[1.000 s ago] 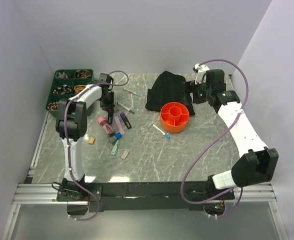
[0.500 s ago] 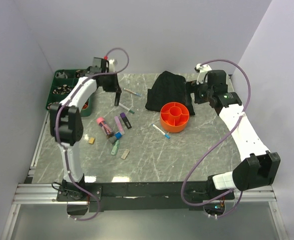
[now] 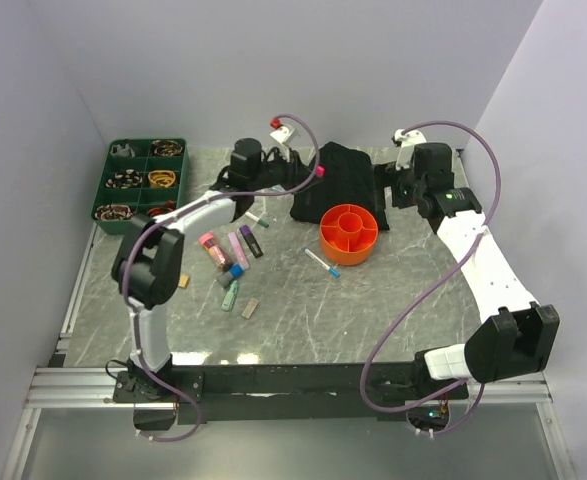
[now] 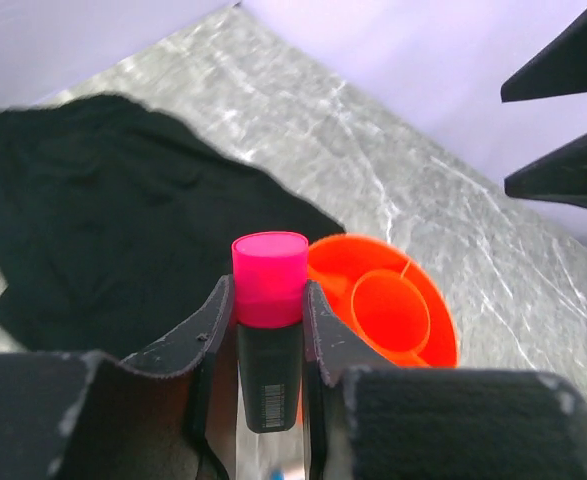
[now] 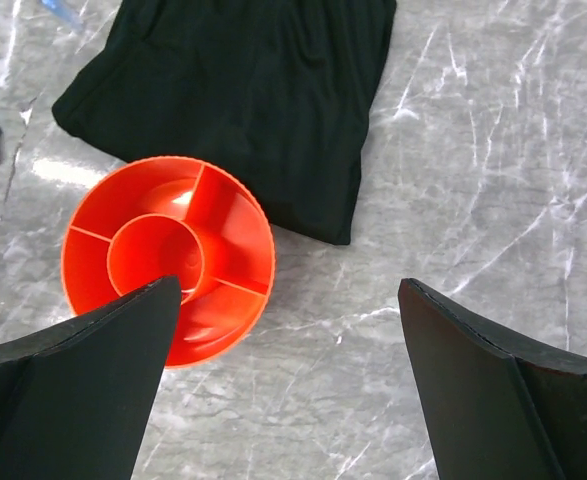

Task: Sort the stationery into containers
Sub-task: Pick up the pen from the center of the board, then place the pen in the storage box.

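Note:
My left gripper (image 4: 266,290) is shut on a black marker with a pink cap (image 4: 269,268), held above the black cloth with the round orange tub (image 4: 418,345) just beyond. From above, the marker's pink cap (image 3: 320,172) shows at the left gripper (image 3: 311,173). My right gripper (image 5: 288,284) hangs open and empty beside the orange tub (image 5: 248,215). On the marble lie a pink marker (image 3: 211,250), a purple marker (image 3: 239,245), a blue-ended marker (image 3: 235,270), a green-capped pen (image 3: 256,216), a blue-capped pen (image 3: 321,263) and two tan erasers (image 3: 184,281) (image 3: 250,309).
The dark green compartment tray (image 3: 110,180) stands at the back left with coiled bands in it. A black cloth heap (image 3: 338,180) lies behind the orange tub (image 3: 330,242). Walls close off the left, back and right sides.
My left arm rose from the markers beside the green tray and swung right, over the black cloth, with the pink-capped marker in its jaws. The right arm has barely moved.

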Action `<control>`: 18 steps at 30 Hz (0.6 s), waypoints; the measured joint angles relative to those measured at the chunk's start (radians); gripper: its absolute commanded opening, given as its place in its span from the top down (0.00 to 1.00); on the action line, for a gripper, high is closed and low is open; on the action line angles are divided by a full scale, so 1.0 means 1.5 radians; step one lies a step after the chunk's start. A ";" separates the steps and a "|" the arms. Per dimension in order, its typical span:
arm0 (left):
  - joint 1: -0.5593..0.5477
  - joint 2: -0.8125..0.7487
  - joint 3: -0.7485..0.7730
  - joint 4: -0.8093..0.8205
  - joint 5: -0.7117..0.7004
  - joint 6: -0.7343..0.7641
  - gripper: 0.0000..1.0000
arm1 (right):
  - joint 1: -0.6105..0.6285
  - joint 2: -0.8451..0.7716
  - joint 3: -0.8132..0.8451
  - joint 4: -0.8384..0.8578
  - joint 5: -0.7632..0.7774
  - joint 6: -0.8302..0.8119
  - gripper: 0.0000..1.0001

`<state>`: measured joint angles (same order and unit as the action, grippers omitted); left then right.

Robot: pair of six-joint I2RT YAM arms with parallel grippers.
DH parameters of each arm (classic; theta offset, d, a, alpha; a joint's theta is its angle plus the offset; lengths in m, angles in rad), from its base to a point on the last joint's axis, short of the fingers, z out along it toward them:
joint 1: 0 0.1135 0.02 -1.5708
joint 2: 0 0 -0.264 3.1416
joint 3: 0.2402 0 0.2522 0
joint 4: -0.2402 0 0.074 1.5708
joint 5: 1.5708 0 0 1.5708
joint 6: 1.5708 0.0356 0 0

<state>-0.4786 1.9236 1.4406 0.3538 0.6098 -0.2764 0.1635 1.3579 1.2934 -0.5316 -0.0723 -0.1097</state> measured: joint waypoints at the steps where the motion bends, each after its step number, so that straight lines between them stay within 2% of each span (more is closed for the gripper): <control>1: -0.006 0.016 0.010 0.016 0.002 -0.002 0.99 | -0.001 -0.002 -0.002 0.001 0.003 -0.001 0.02; 8: -0.022 0.110 0.087 0.079 0.007 -0.032 0.99 | -0.006 -0.022 -0.026 -0.004 0.017 -0.010 0.02; 18: -0.071 0.131 0.091 0.099 -0.004 -0.061 0.99 | -0.031 -0.038 -0.037 -0.005 0.020 -0.015 0.02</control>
<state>-0.5846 2.1201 1.5768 0.5026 0.6037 -0.3672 0.1165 1.3014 1.2385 -0.5388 -0.0422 -0.1322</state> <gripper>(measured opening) 0.259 0.983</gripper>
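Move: The orange round container I am carrying the red-capped marker to stands about 8 cm to the right of my left hand, some 3 cm back and 18 cm lower. The black cloth lies beyond it, about 11 cm ahead of my left hand and 6 cm right. The white blue-capped pen is some 8 cm back and 1 cm right of that hand. From my right hand the container is about 9 cm left and 3 cm ahead, well below. I keep the red-capped marker pinched in my left hand, body hanging down, and carry it about 7 cm to the right towards the orange container, bowing some 2 cm forward and back again and sinking slightly. My empty right hand, still wide open, draws off a few centimetres to the right, away from the container. ##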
